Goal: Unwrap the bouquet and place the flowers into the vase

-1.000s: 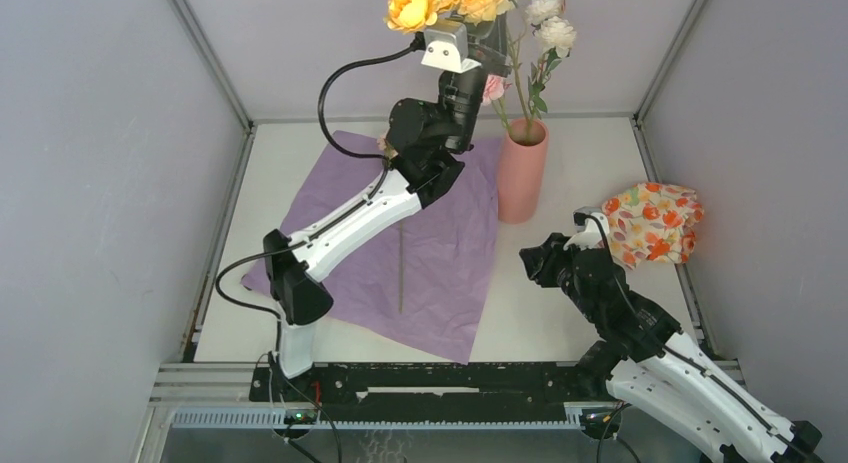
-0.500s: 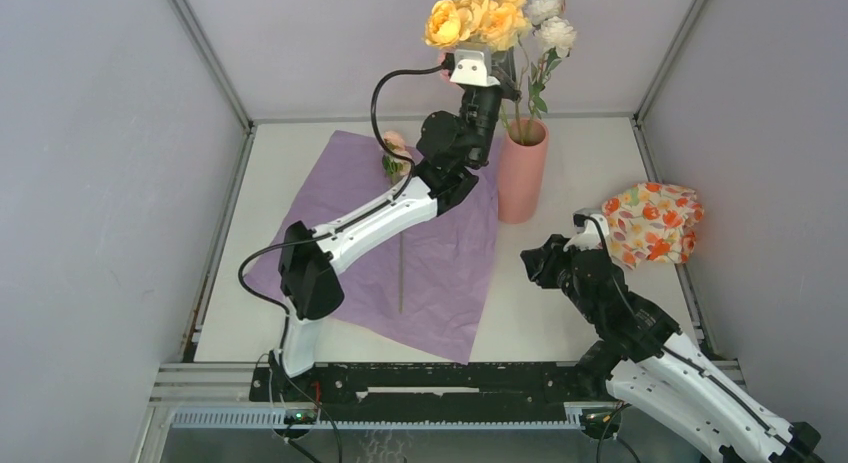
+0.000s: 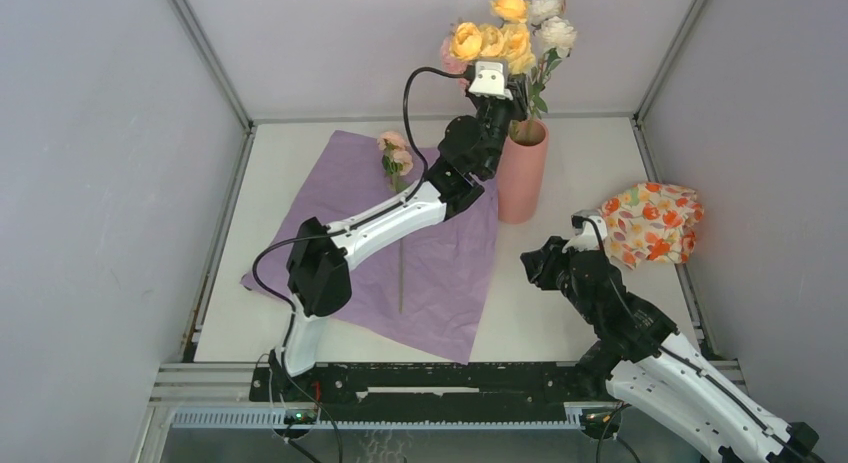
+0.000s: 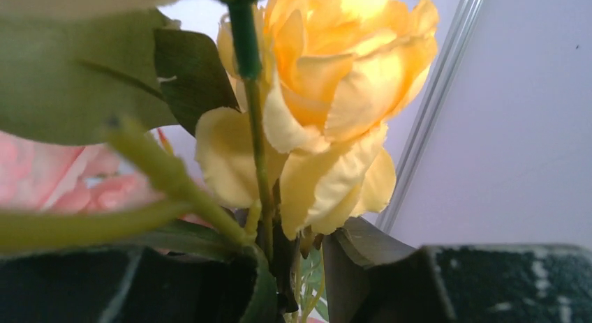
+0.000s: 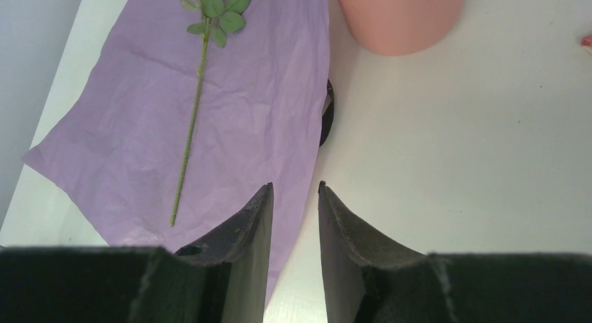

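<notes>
The salmon-pink vase point(image 3: 522, 178) point(image 5: 398, 19) stands at the back of the table with white flowers point(image 3: 553, 23) in it. My left gripper point(image 3: 507, 111) point(image 4: 293, 267) is at the vase's mouth. A yellow rose point(image 4: 335, 93) and its thin stems stand between the jaws, which are open with a gap beside the stems. The yellow flowers point(image 3: 495, 43) rise above the vase. The bouquet is unwrapped: its purple paper point(image 3: 440, 253) point(image 5: 244, 107) lies flat, and a pink flower point(image 3: 393, 153) with a long stem point(image 5: 188, 141) lies on it. My right gripper point(image 3: 535, 263) point(image 5: 294, 190) hovers open and empty over the bare table to the right of the paper.
An orange-flowered cloth bundle point(image 3: 652, 223) sits at the right wall. A black ribbon point(image 5: 326, 114) peeks out at the paper's edge near the vase. Grey walls close in the table on three sides.
My left arm has swung right and down, bringing the yellow flowers from above the paper to the vase's mouth. The pink flower on the paper has come into sight. The right arm has not moved.
</notes>
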Motion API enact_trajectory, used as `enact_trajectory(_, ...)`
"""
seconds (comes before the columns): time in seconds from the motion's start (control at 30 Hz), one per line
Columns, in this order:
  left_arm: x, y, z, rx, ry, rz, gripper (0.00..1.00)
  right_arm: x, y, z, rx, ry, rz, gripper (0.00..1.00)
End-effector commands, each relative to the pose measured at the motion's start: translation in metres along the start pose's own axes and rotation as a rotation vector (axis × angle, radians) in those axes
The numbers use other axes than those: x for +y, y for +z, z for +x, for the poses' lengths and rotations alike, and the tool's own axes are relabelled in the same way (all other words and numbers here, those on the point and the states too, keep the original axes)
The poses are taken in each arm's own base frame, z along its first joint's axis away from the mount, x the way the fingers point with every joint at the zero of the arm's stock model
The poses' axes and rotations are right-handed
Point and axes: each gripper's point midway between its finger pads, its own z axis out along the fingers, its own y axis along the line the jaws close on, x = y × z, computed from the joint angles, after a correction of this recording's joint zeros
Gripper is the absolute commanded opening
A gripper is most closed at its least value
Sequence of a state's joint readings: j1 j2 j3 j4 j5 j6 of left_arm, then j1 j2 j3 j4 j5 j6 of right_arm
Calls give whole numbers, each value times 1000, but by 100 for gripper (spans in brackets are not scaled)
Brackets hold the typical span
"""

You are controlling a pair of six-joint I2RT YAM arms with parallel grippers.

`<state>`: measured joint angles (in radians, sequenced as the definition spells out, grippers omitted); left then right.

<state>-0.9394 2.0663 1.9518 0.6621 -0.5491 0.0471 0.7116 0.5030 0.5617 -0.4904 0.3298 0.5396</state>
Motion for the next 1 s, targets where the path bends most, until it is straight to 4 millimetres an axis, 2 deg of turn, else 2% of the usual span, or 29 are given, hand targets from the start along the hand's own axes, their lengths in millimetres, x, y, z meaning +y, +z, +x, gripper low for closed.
enact_trajectory(0.0, 4, -1, 1, 15, -40, -14, 38, 5, 0, -9, -36, 5, -26, 38)
enact_trajectory(0.2, 3, -7, 12, 70, -64, 0, 42, 5, 1, -6, -30, 8, -30, 38)
enact_trajectory(0.43, 0, -18, 22, 175, -46, 31, 56, 5, 2, -3, -20, 9, -34, 38)
enact_trajectory(0.67, -11, -38, 20, 285, -77, 123, 74, 9, 8, 3, 1, 28, -52, 38)
enact_trajectory(0.97, -17, -49, 8, 349, -83, 181, 85, 18, 11, 7, 25, 49, -83, 38)
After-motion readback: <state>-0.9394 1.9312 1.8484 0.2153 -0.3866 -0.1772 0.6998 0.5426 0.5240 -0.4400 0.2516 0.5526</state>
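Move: The vase's middle is about 5 cm ahead of the left hand, 8 cm to its right and 32 cm below, its rim nearly 20 cm under the hand; the yellow flowers' stem is still between the loosened fingers. The last pink flower lies on the table some 21 cm to this hand's left and 4 cm back, on the purple wrap, whose middle is 8 cm back and 22 cm left. From the right hand, the vase is about 27 cm straight ahead, 4 cm lower. Bring the left gripper down about 8 cm towards the vase, drifting 2 cm right, to let the yellow stem down among the flowers already standing there. Spread the already loosened fingers from roughly a third to wide open as you sink, tipping them down some 15 degrees and turning clockwise, then ease back about 3 cm and start rising beside the blooms. ##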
